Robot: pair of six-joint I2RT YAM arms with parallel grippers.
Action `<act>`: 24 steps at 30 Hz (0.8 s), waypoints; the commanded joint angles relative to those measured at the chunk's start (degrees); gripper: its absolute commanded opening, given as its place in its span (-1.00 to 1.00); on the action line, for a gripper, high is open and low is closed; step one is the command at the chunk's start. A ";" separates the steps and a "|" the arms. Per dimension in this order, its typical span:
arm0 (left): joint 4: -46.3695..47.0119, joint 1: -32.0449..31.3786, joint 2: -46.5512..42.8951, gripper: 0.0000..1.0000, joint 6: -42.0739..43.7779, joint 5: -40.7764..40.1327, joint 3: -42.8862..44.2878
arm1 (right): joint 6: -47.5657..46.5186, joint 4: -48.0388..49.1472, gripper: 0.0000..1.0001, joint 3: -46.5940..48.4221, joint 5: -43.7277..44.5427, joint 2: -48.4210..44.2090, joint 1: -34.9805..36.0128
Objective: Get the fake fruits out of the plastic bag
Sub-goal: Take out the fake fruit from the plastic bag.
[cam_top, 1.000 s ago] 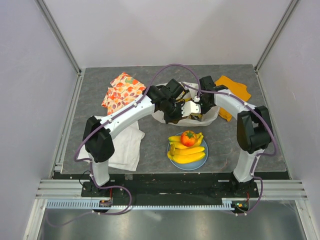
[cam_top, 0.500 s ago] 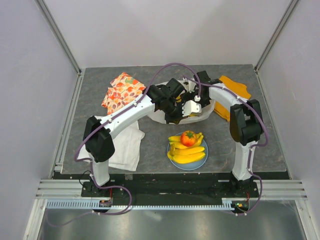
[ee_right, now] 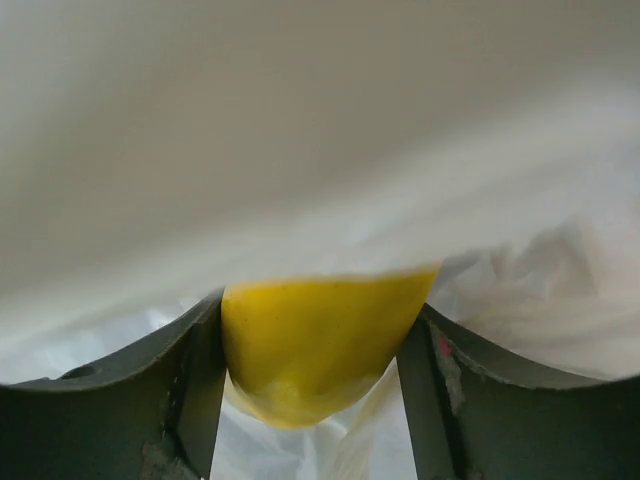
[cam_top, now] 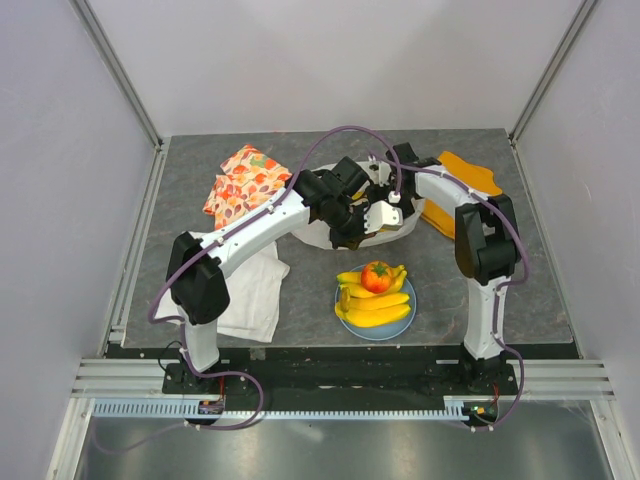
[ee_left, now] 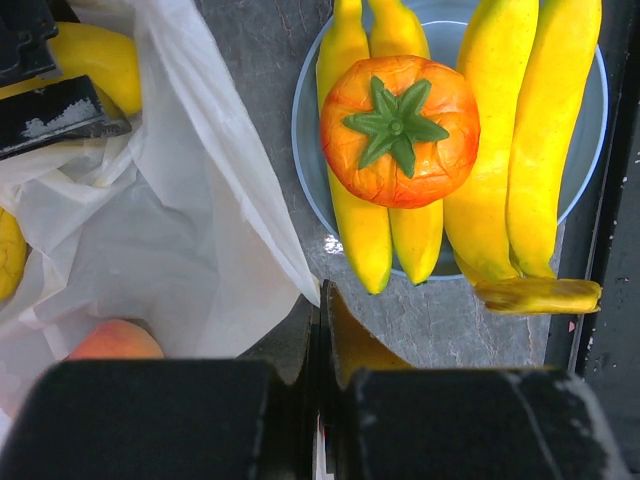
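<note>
The white plastic bag (cam_top: pixel 325 236) lies at mid-table, and my left gripper (cam_top: pixel 352 232) is shut on its near edge, holding it up. In the left wrist view the jaws (ee_left: pixel 322 300) stand pressed together on the bag (ee_left: pixel 200 200), which holds a peach (ee_left: pixel 115 342) and a yellow fruit (ee_left: pixel 95 55). My right gripper (cam_top: pixel 385 214) reaches into the bag from the right. Its fingers (ee_right: pixel 320 305) press both sides of a yellow fruit (ee_right: pixel 315 350) under the plastic. Bananas (cam_top: pixel 375 312) and a red-orange fruit (cam_top: pixel 377 276) lie on the light-blue plate (cam_top: pixel 407 320).
An orange floral cloth (cam_top: pixel 245 180) lies at the back left, a white cloth (cam_top: pixel 255 295) by the left arm and an orange-yellow cloth (cam_top: pixel 462 185) at the back right. The bananas' stem end (ee_left: pixel 538 295) lies at the plate's left rim.
The right arm has pushed its gripper leftward and deeper into the bag, and its jaws have narrowed onto the yellow fruit. The left arm holds still.
</note>
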 commanded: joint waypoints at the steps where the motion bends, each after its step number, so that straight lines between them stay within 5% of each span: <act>1: -0.07 0.20 -0.54 -0.96 -1.54 1.53 1.52 | -1.24 -0.09 0.00 -2.28 -1.12 -6.63 -0.07; 4: 0.11 0.20 -0.19 -0.96 -1.80 1.10 2.40 | -2.03 0.01 -0.13 -2.54 -2.35 -9.45 -0.07; 17: 2.30 2.57 -1.41 -0.97 -3.12 -1.46 4.33 | -10.47 -1.05 -0.14 -8.95 -15.18 -24.21 -0.86; 19: 2.39 3.01 -1.68 -0.83 -3.56 -1.02 4.86 | -12.04 -0.52 -0.15 -10.62 -16.41 -27.73 -0.95; 24: 2.39 3.80 -4.14 -0.12 -4.96 3.45 6.00 | -14.95 -1.04 -0.17 -13.09 -18.35 -36.50 -1.74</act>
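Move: The right hand already grips the yellow oval fruit inside the bag. The blue plate lies about 25 cm back and 4 cm left of this hand, some 3 cm below; the tomato on the bananas is about 19 cm back, 4 cm left. In the bag, the bumpy yellow fruit sits about 9 cm left, straight level. From the left hand, shut on the bag's rim, the plate is roughly 13 cm back, 7 cm right and 16 cm below. Keeping its pinch on the yellow oval fruit, the right hand lifts it some 14 cm out of the bag, first nearly straight up, then also back about 6 cm, its fingers tilting forward and left as it turns roughly 15 degrees counter-clockwise. The left hand holds the bag's rim, then eases about 3 cm forward and 2 cm up, its fingers parting late beside the plastic. ##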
